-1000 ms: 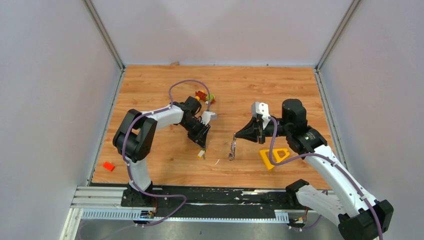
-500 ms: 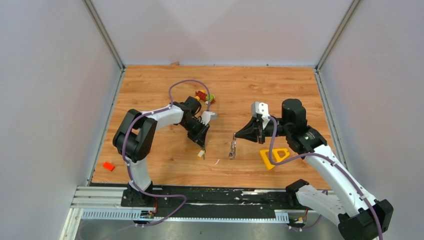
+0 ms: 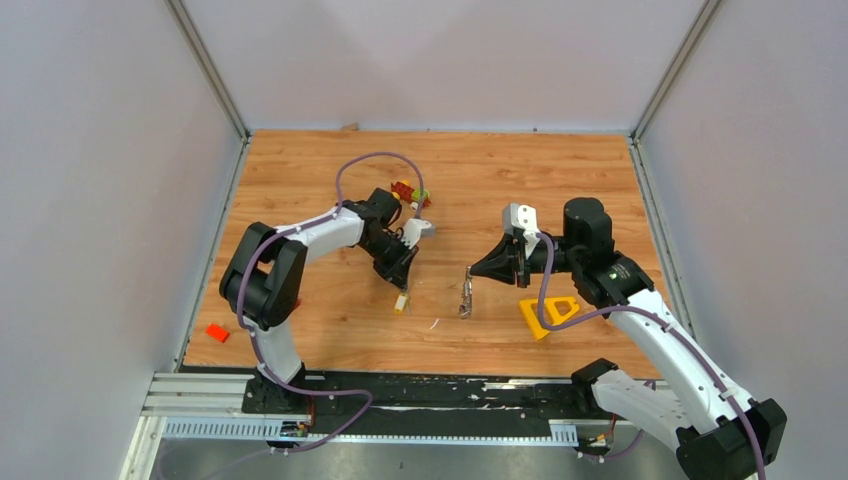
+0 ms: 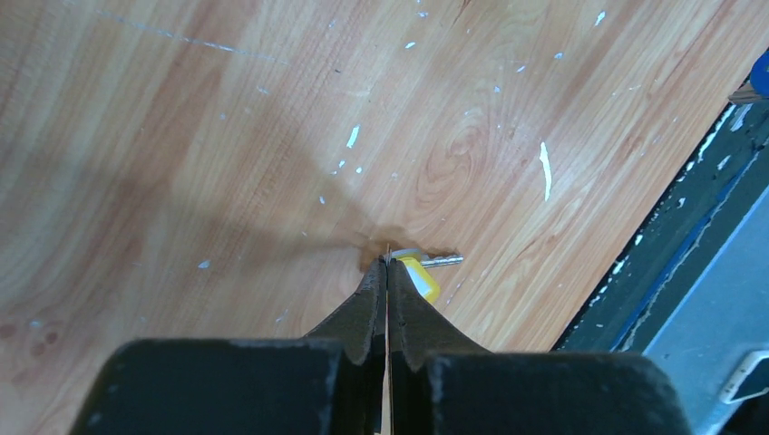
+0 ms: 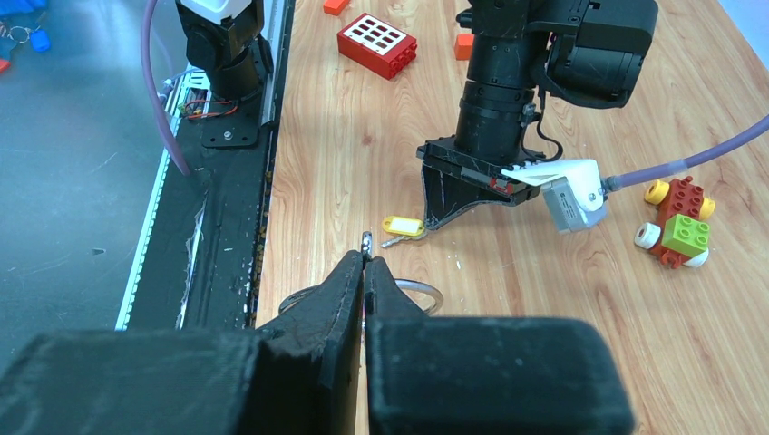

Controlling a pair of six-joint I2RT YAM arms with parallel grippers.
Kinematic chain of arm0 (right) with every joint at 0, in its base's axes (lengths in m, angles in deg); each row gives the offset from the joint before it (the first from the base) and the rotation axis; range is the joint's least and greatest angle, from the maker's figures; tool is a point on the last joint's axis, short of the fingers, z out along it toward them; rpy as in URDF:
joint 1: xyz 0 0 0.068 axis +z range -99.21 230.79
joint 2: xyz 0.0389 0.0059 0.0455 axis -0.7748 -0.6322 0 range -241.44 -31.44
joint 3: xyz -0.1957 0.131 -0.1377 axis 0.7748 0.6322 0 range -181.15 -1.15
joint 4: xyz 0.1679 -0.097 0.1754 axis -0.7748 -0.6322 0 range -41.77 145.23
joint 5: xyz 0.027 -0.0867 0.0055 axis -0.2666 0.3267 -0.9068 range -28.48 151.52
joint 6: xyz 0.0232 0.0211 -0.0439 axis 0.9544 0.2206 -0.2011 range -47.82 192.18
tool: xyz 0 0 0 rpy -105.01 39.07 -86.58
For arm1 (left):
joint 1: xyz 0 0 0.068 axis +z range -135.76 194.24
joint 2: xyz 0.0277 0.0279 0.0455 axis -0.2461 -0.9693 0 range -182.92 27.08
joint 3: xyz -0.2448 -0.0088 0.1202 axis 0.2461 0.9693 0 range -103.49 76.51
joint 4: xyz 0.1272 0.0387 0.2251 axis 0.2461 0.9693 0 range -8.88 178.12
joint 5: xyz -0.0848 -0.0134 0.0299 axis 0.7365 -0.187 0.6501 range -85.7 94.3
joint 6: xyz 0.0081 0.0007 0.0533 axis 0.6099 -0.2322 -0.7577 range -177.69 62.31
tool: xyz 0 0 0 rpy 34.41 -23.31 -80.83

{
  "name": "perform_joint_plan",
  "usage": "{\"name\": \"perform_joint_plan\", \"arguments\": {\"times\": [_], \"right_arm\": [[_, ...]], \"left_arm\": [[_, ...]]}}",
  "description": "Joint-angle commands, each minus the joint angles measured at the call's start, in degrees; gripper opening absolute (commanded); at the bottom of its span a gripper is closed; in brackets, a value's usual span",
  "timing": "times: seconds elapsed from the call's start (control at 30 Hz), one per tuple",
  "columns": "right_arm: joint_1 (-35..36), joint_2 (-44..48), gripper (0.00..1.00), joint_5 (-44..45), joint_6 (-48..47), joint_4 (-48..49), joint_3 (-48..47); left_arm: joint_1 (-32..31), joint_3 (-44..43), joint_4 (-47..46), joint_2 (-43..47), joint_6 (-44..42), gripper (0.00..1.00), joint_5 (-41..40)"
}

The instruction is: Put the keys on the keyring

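My left gripper (image 4: 387, 263) is shut, its tips pinching the key with the pale yellow tag (image 4: 420, 277) by its edge, low over the wood; the silver blade (image 4: 444, 261) sticks out to the right. From above, that key (image 3: 401, 303) hangs just under the left gripper (image 3: 404, 286). My right gripper (image 5: 365, 258) is shut on the keyring (image 5: 428, 294), whose silver arcs show on both sides of the fingers. In the top view the keyring (image 3: 465, 298) dangles from the right gripper (image 3: 471, 270), a short way right of the yellow-tagged key. Other keys are not clearly visible.
A yellow plastic triangle (image 3: 548, 315) lies under the right forearm. The toy car (image 3: 410, 194) sits behind the left gripper. A red brick (image 3: 216, 332) lies at the near left edge. The black rail (image 3: 400, 395) runs along the front.
My left gripper has closed on the yellow-tagged key, and the key has shifted slightly away from the near edge. The right arm and keyring have not moved.
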Motion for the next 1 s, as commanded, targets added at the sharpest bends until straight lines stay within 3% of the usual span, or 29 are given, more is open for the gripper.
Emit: {"name": "perform_joint_plan", "arguments": {"times": [0.0, 0.27, 0.97], "right_arm": [[-0.34, 0.43, 0.0, -0.46, -1.09, 1.73, -1.24], [-0.34, 0.18, 0.0, -0.37, -1.17, 1.76, -1.24], [-0.35, 0.44, 0.0, -0.31, -1.2, 1.87, -1.04]], "left_arm": [[-0.38, -1.91, 0.93, 2.45, -5.28, 0.0, -0.81], [-2.71, -0.12, -1.76, 2.21, -6.34, 0.05, -5.28], [-2.78, -0.43, -1.75, 0.7, -4.08, 0.23, -4.59]]}}
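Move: The yellow-tagged key lies right below the left fingertips, its middle some 2 cm back of the left hand and about 2 cm lower, its small ring end at the tips. The keyring hangs from the right hand, roughly 12 cm to the left hand's right, 6 cm back and 18 cm up; the toy train stands about 24 cm ahead and 1 cm right. From the right hand the tagged key is some 4 cm ahead, 12 cm left and 25 cm down. Down by only about half a centimetre, with a slight shift forward, the left hand settles back over the yellow-tagged key's ring end while the wrist turns a little, under 10 degrees. It then stays in place and opens its shut fingers to about a fifth, the tips parting around the ring end. The right hand stays still and keeps its pinch on the keyring. ##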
